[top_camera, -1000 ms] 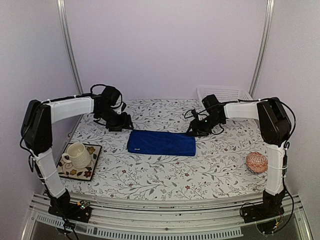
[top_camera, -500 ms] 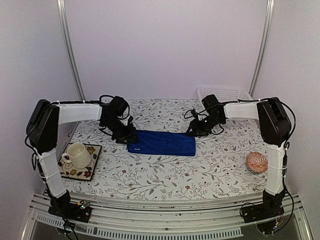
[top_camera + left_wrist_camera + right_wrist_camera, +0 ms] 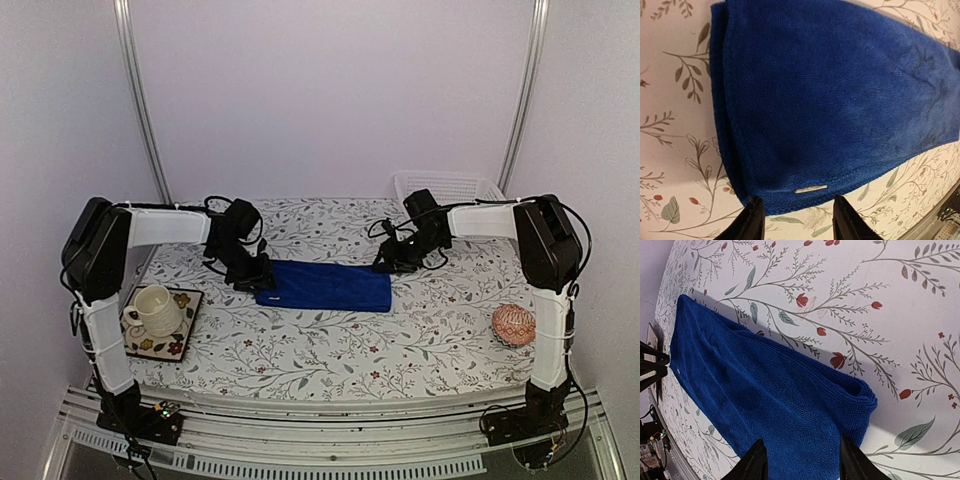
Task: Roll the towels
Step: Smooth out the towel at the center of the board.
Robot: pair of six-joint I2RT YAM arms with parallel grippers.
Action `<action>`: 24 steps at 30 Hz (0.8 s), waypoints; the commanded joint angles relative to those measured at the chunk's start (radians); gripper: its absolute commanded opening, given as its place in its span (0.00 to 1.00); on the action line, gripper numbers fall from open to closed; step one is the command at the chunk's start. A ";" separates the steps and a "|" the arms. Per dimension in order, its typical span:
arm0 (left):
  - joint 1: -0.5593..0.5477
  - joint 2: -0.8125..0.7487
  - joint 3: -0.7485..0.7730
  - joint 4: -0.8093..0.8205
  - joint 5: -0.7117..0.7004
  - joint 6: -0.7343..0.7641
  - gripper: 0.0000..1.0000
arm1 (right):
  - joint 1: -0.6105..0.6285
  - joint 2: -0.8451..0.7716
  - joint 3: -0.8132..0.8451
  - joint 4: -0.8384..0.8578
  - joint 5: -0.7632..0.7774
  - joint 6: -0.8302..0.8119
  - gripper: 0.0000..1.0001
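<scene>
A royal-blue towel lies folded flat as a long band across the middle of the flowered table. My left gripper is low at its left end. In the left wrist view the towel fills the frame, its hemmed edge with a small white tag just ahead of my open left gripper, which holds nothing. My right gripper is at the towel's right end. In the right wrist view the right gripper stands open astride the folded end of the towel.
A white cup sits on a flowered tile at the left front. A pink-red patterned ball lies at the right front. A white basket stands at the back right, against the wall.
My left arm has swung right and down to the towel's left end, and its jaws have narrowed. The right arm and the towel have not moved.
</scene>
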 commanded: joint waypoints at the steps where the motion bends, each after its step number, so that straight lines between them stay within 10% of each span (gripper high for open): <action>1: -0.003 0.052 0.009 0.021 -0.025 0.007 0.47 | -0.003 0.027 -0.007 0.017 -0.013 -0.007 0.49; 19: -0.003 0.077 0.025 0.027 -0.068 0.004 0.33 | -0.004 0.049 0.001 0.015 -0.009 -0.008 0.49; 24: -0.003 0.078 0.032 0.026 -0.068 0.004 0.15 | -0.003 0.054 0.000 0.015 -0.003 -0.009 0.49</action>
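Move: The towel's near left corner lies almost straight below the left hand, about 3 cm down and 1 cm left. The blue towel's middle is 11 cm to the right and 3 cm ahead of that hand, while the mug stands 17 cm left and 9 cm back. From the right hand, the towel's far right corner is some 3 cm ahead, 1 cm right and 4 cm below. Left hand sinks about 2 cm and pinches the towel's left edge; open right hand lowers about 1.5 cm. ##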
